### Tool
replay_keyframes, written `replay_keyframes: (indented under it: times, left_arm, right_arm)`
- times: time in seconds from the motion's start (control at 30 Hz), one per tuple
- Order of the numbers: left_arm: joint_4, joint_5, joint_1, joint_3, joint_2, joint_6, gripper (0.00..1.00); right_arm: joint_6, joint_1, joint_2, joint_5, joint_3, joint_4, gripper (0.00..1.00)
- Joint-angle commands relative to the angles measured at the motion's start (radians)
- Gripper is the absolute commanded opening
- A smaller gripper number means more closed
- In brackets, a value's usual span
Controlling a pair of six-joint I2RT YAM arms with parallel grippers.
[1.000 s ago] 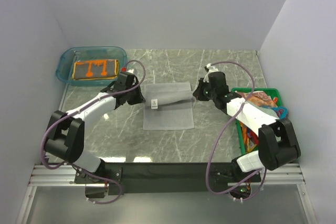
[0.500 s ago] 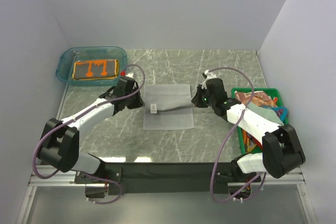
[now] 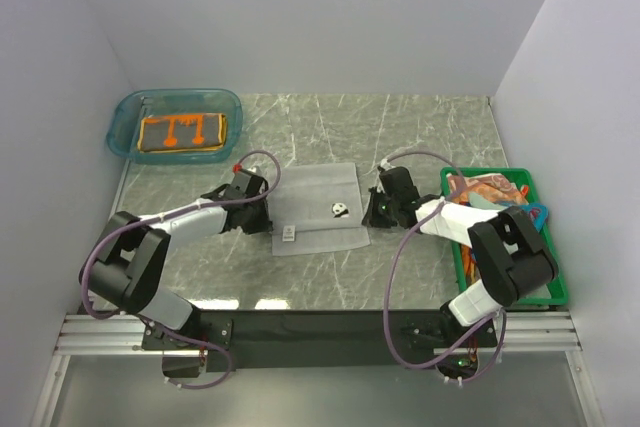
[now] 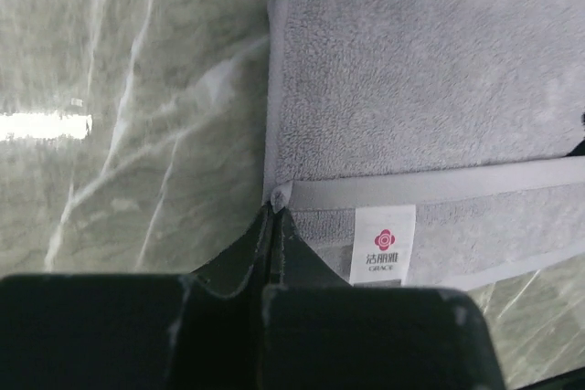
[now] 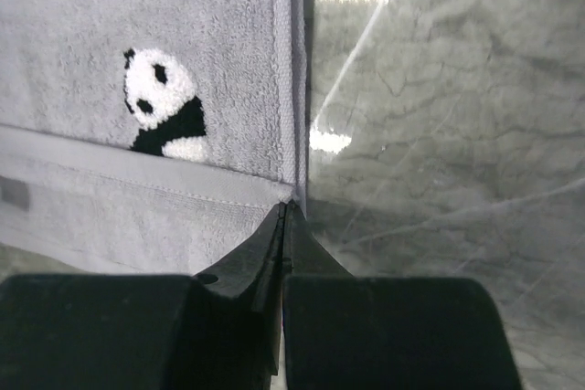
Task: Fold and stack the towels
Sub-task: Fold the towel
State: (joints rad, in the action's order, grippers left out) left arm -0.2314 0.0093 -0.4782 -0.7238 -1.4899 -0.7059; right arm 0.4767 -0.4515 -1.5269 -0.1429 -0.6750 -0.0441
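A pale grey-white towel (image 3: 318,187) lies on the marble table, with its far edge folded over toward the near edge. A panda patch (image 3: 341,211) and a white label (image 3: 288,234) show on the folded flap. My left gripper (image 3: 268,219) is shut on the flap's left corner (image 4: 277,195). My right gripper (image 3: 368,215) is shut on the flap's right corner (image 5: 294,196). Both are low at the table. In the wrist views the towel (image 4: 420,89) (image 5: 210,34) fills only one side of the space ahead of each closed gripper (image 4: 272,214) (image 5: 285,214), with bare marble on the other. A folded orange-brown towel (image 3: 181,132) lies in the teal tub.
The clear teal tub (image 3: 120,117) stands at the back left. A green crate (image 3: 552,287) at the right edge holds several loose towels, a red patterned one (image 3: 490,190) on top. My right arm reaches out from over the crate.
Both grippers have moved toward the near edge, drawing the towel's far edge over itself. The panda patch now faces up.
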Motion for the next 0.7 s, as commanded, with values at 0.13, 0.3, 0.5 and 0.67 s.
replay_keyframes:
  times: [0.13, 0.3, 0.5, 0.67]
  left_arm:
    - [0.05, -0.037, -0.008, 0.009, -0.056, -0.032, 0.01]
    - [-0.009, -0.123, -0.007, -0.077, -0.125, -0.006, 0.01]
    - [-0.062, -0.178, 0.032, -0.21, -0.197, 0.023, 0.01]
    - [-0.086, -0.187, 0.041, -0.246, -0.187, 0.029, 0.01]
  right_arm:
    - [0.01, 0.01, -0.033, 0.025, -0.047, -0.026, 0.0]
    - [0.007, 0.014, -0.076, 0.037, -0.096, -0.037, 0.0]
    - [0.014, 0.023, -0.125, 0.071, -0.155, -0.046, 0.0]
    - [0.004, 0.024, -0.113, 0.103, -0.185, -0.068, 0.0]
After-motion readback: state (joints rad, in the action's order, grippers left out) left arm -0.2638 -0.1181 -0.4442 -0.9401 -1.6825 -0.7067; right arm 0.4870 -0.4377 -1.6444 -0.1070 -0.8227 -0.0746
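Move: My left and right hands already pinch the two ends of the turned-over hem, down at the table. The towel's middle lies about 6 cm ahead and 11 cm right of my left hand, and about 5 cm ahead and 10 cm left of my right. The white label sits 5 cm right of my left hand and 1 cm back; the panda is 4 cm ahead and 6 cm left of my right hand. I keep both pinches shut and stay low, dragging the folded towel forward along the table, slowly at first and then quicker. My left hand goes about 6 cm, turning slightly counter-clockwise with its left side rising, while my right goes only about 4 cm, so the left end of the hem catches up. ##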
